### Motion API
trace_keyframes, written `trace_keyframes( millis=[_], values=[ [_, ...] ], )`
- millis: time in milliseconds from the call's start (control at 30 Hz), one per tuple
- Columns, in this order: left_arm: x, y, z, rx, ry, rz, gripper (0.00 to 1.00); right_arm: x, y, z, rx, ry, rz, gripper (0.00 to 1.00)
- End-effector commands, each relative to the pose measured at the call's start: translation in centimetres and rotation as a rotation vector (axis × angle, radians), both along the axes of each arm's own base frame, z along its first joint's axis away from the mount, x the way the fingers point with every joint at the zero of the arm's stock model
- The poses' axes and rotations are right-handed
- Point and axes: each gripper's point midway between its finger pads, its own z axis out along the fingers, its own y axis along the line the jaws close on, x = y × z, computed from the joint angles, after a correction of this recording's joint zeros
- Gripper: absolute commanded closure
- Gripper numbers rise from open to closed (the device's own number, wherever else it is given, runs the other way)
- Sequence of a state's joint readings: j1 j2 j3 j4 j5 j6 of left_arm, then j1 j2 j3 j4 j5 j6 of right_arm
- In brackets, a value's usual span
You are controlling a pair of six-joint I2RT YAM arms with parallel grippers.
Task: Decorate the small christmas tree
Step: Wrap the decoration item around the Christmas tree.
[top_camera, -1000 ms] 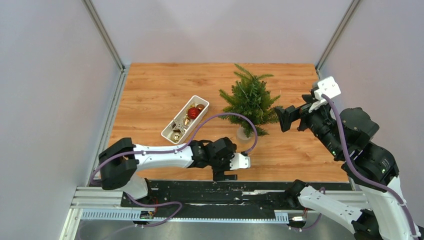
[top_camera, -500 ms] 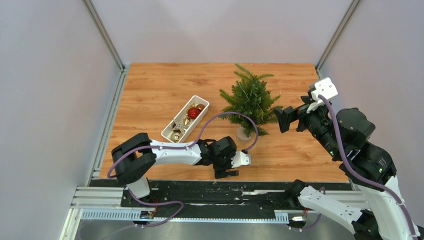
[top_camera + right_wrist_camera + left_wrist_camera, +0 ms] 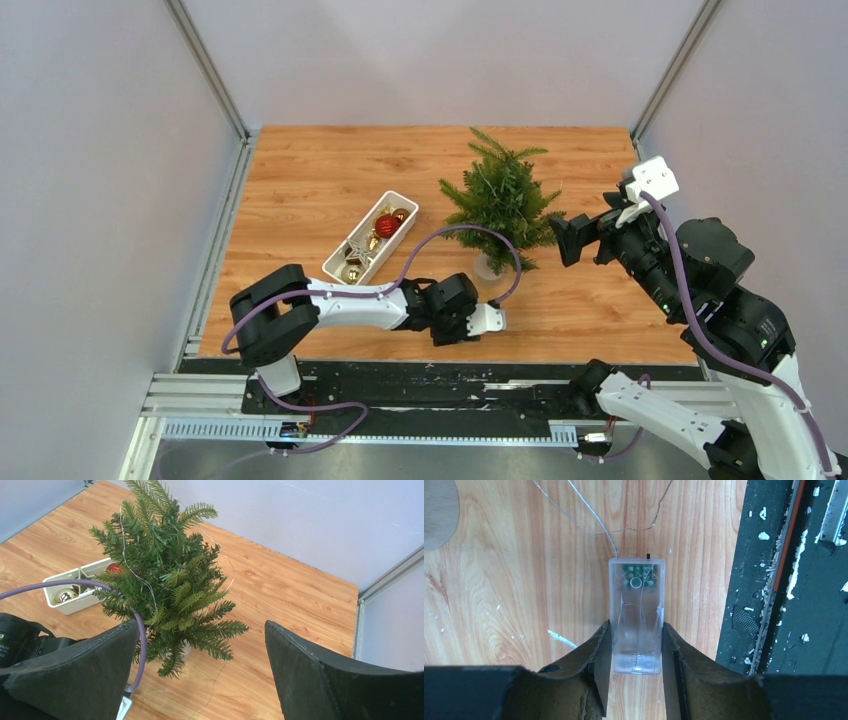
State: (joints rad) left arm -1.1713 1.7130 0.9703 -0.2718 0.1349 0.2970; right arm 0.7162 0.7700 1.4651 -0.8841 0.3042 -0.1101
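Note:
The small christmas tree (image 3: pixel 500 200) stands upright right of the table's middle, with a thin light wire (image 3: pixel 135 570) draped through its branches (image 3: pixel 165 570). The wire (image 3: pixel 594 515) runs over the wood to a clear battery box (image 3: pixel 636 605) lying flat near the front edge. My left gripper (image 3: pixel 636 626) has both fingers against the long sides of this box. From above, the left gripper (image 3: pixel 447 335) covers the box. My right gripper (image 3: pixel 560 238) hovers open just right of the tree, and in its wrist view the gripper (image 3: pixel 201 625) holds nothing.
A white tray (image 3: pixel 330 265) left of the tree holds a red ball (image 3: pixel 387 225) and gold ornaments. The left arm's purple cable (image 3: pixel 470 232) arches in front of the tree. A black rail (image 3: pixel 774 580) borders the table's near edge. Grey walls enclose three sides.
The left gripper's jaws have come in from wide open onto the clear battery box, and its forearm has shifted slightly away from the near edge. The right arm has barely moved.

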Motion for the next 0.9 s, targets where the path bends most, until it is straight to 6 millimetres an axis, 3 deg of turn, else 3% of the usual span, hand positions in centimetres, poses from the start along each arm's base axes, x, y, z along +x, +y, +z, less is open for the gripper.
trace_keyframes(
  millis=[0,33,167,367,600,767,867],
  values=[
    [0.1,1.7,-1.1,0.068,-0.021,-0.013,0.76,0.1,0.1,0.5,0.010,-0.019,0.004,0.00],
    [0.1,2.1,-1.4,0.080,-0.028,-0.017,0.84,0.2,0.2,0.4,0.007,-0.016,0.004,0.00],
    [1.1,2.9,-1.0,0.091,-0.099,-0.007,1.00,0.3,0.4,0.3,0.009,-0.013,0.007,0.00],
    [1.4,3.3,1.8,0.030,-0.170,-0.042,1.00,0.2,0.5,0.6,0.018,-0.018,0.015,0.00],
    [0.9,3.3,7.8,-0.081,-0.222,-0.095,1.00,0.4,0.8,0.7,0.019,-0.012,0.020,0.00],
    [-0.4,4.9,11.0,-0.090,-0.220,-0.170,1.00,0.7,1.2,0.6,0.016,-0.004,0.022,0.00],
    [-1.0,5.7,14.2,-0.123,-0.240,-0.197,1.00,0.9,1.4,0.4,0.010,0.004,0.027,0.00]
  ],
)
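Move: The left hand already has the light string's clear battery box between its fingers, down at the table. From this hand the Christmas tree's middle is about 17 cm ahead, 8 cm to the right and some 17 cm higher; its white pot is around 15 cm ahead and 8 cm right, near hand height. The white tray of ornaments is roughly 20 cm ahead and 20 cm left. From the right hand the tree's middle is about 11 cm ahead, 10 cm left and 22 cm lower. Leftward first, low over the table for about 3.5 cm, then mostly straight up in front of the tree, the left hand lifts the battery box some 8 cm, drifting a little farther left on the tray's side. The fingertips swing forward by 10 degrees or so, and the fingers keep their unchanged pinch on the box's two long sides. ##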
